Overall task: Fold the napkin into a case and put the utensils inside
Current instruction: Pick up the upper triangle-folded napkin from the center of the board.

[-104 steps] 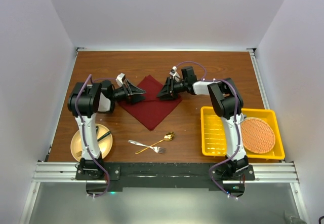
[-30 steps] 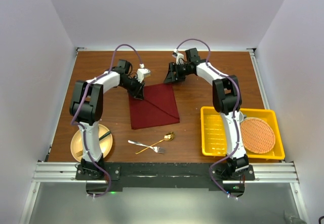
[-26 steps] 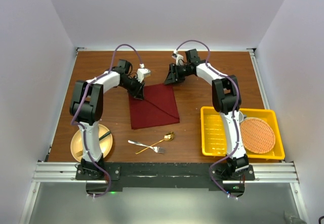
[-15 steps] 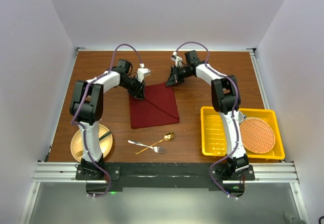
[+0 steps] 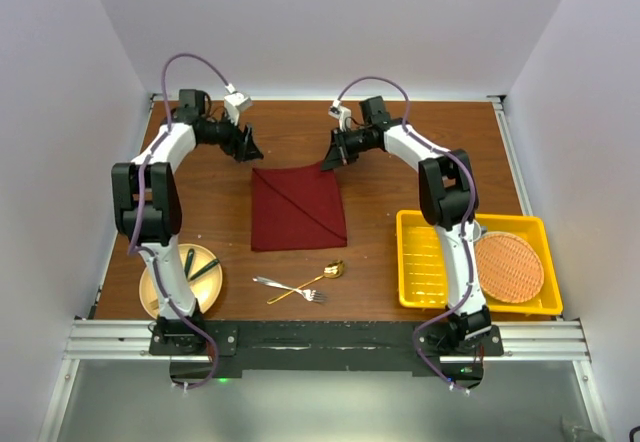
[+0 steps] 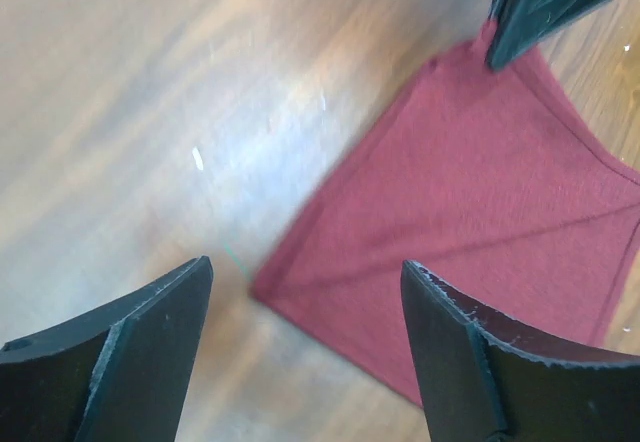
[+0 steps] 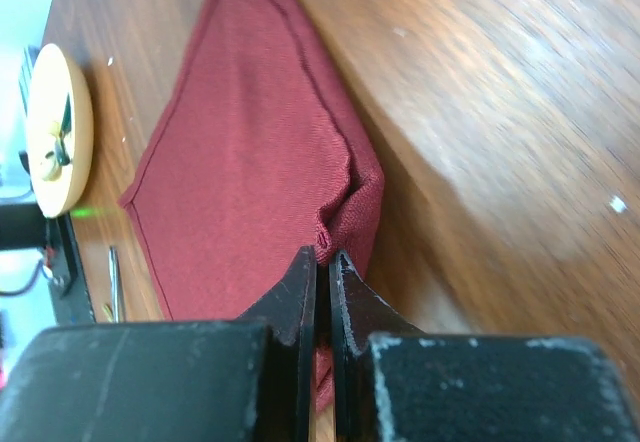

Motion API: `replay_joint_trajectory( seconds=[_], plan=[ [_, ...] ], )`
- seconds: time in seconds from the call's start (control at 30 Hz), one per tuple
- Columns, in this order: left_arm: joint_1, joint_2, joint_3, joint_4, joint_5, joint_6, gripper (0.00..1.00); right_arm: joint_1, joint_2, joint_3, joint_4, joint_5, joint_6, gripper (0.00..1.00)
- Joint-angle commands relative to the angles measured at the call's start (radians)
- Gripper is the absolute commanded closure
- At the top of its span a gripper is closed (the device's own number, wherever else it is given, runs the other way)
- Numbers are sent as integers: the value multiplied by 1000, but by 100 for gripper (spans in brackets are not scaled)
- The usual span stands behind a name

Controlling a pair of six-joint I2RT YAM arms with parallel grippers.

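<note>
The maroon napkin (image 5: pixel 298 208) lies flat mid-table as a square with a diagonal crease. My right gripper (image 5: pixel 327 162) is shut on its far right corner, and the right wrist view shows the cloth (image 7: pixel 250 162) puckered at the closed tips of that gripper (image 7: pixel 322 257). My left gripper (image 5: pixel 248 148) is open, hanging off the far left corner and touching nothing. In the left wrist view, this gripper (image 6: pixel 307 265) has bare wood and the napkin's corner (image 6: pixel 480 212) below it. The silver fork (image 5: pixel 272 283) and gold spoon (image 5: pixel 333 269) lie crossed near the front edge.
A yellow tray (image 5: pixel 430 272) at the right holds a round orange woven mat (image 5: pixel 510 265). A beige plate (image 5: pixel 165 287) with dark green-handled cutlery sits front left, also seen at the left edge as the plate (image 7: pixel 50 132) in the right wrist view.
The left gripper has let go of the napkin, opened and drawn back to the far left. The right gripper has shut on the far right corner, and the napkin has shifted slightly left.
</note>
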Motion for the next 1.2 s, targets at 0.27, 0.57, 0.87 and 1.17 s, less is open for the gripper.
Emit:
replay_joint_trajectory(
  seconds=[0.27, 0.57, 0.87, 1.17],
  plan=[
    [-24, 148, 130, -152, 189, 375, 20, 32, -157, -35, -37, -79, -271, 100],
    [-24, 223, 180, -243, 151, 484, 21, 51, -218, -59, -50, -122, -374, 100],
    [-24, 271, 216, -280, 126, 531, 30, 60, -261, -63, -106, -151, -486, 100],
    [-24, 300, 277, -439, 160, 674, 46, 66, -281, -60, -119, -171, -532, 100]
  ],
)
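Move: The napkin's free far-left corner lies about 9 cm below the left hand, roughly 2 cm back and 1 cm to its right. From the left hand, the far-right corner, already pinched by the right hand, is some 18 cm right, 1 cm back and 6 cm lower; the fork is about 29 cm back and 8 cm right, down on the table. From the right hand, the free corner is roughly 17 cm left, level fore and aft, 4 cm below. The napkin's far-left corner gets the left hand down over it: about 7 cm of descent with a slight drift right, the wrist turning some 20 degrees clockwise and the open fingers narrowing around the cloth without shutting. Meanwhile the right hand keeps its pinch on the far-right corner, lifting it and drawing it back, the wrist turning counter-clockwise and rolling. ##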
